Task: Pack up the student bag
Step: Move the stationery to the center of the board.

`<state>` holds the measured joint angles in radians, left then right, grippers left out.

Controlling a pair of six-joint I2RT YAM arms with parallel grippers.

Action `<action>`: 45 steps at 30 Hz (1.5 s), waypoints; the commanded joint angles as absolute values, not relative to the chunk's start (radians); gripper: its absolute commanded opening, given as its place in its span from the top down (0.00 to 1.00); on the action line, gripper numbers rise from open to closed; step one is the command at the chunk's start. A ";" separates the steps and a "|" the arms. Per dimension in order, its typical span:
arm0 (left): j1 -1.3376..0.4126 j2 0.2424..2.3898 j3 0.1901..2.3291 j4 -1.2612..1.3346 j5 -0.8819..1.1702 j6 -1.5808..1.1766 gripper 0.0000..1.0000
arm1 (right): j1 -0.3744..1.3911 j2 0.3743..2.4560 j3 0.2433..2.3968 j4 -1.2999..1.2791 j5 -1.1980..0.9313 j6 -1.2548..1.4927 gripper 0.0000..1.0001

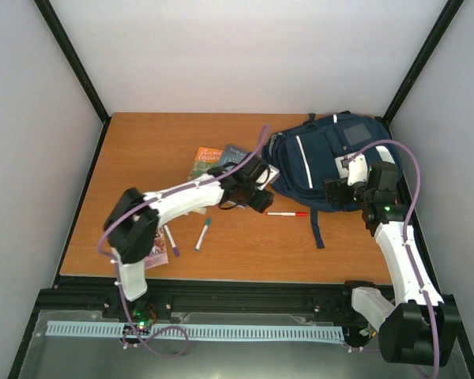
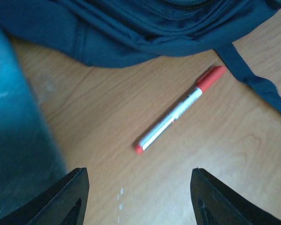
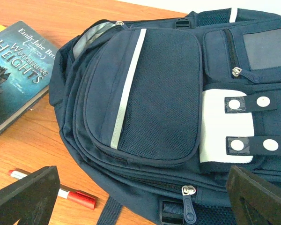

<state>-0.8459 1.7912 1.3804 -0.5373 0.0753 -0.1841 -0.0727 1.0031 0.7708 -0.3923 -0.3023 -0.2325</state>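
The student bag (image 1: 332,158) lies flat at the back right of the table, navy with white stripes and a pale patch (image 3: 222,126). It fills the right wrist view (image 3: 150,93) and lines the top of the left wrist view (image 2: 131,33). My left gripper (image 1: 261,197) hangs just left of the bag, open (image 2: 139,187), with only bare table between its fingers. A red-capped pen (image 2: 178,112) lies ahead of it. My right gripper (image 1: 340,189) hovers over the bag's near edge, open (image 3: 143,197) and holding nothing. A zip pull (image 3: 189,206) shows between its fingers.
A dark "Wuthering Heights" book (image 3: 14,75) and an orange-green book (image 1: 208,162) lie left of the bag. Two more pens (image 1: 203,234) (image 1: 171,239) and a pink book (image 1: 156,254) lie near the left arm. A bag strap (image 1: 317,225) trails toward the front edge.
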 commanded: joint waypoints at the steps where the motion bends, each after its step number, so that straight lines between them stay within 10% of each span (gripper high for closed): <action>1: -0.863 1.971 1.531 -0.549 0.118 -0.075 0.38 | -0.081 0.995 0.769 -0.377 -0.292 -0.237 0.01; 15: -0.894 2.287 1.760 -0.608 0.249 0.003 0.40 | -0.081 1.012 0.767 -0.373 -0.291 -0.243 0.00; 23: -0.951 2.301 1.755 -0.651 0.099 0.028 0.67 | -0.081 1.013 0.765 -0.369 -0.276 -0.243 0.00; 33: -0.974 2.135 1.454 -0.660 -0.076 -0.162 0.91 | -0.081 1.015 0.765 -0.371 -0.273 -0.241 0.00; 45: -0.973 1.754 0.874 -0.659 -0.199 -0.701 0.93 | -0.079 1.025 0.746 -0.377 -0.368 -0.275 0.00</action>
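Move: The red pen lies some 10 cm to the left hand's right, about level with it fore and aft, and 11 cm below. The blue book's middle is about 14 cm ahead and 9 cm left of that hand, the backpack strap about 4 cm back and 20 cm right, the green-capped pen some 7 cm back and 20 cm left. From the right hand, the red pen lies about 19 cm left, 2 cm back and 18 cm below. The left hand dips right 11 cm, pinches the red pen, then draws it low leftward 16 cm and back. ##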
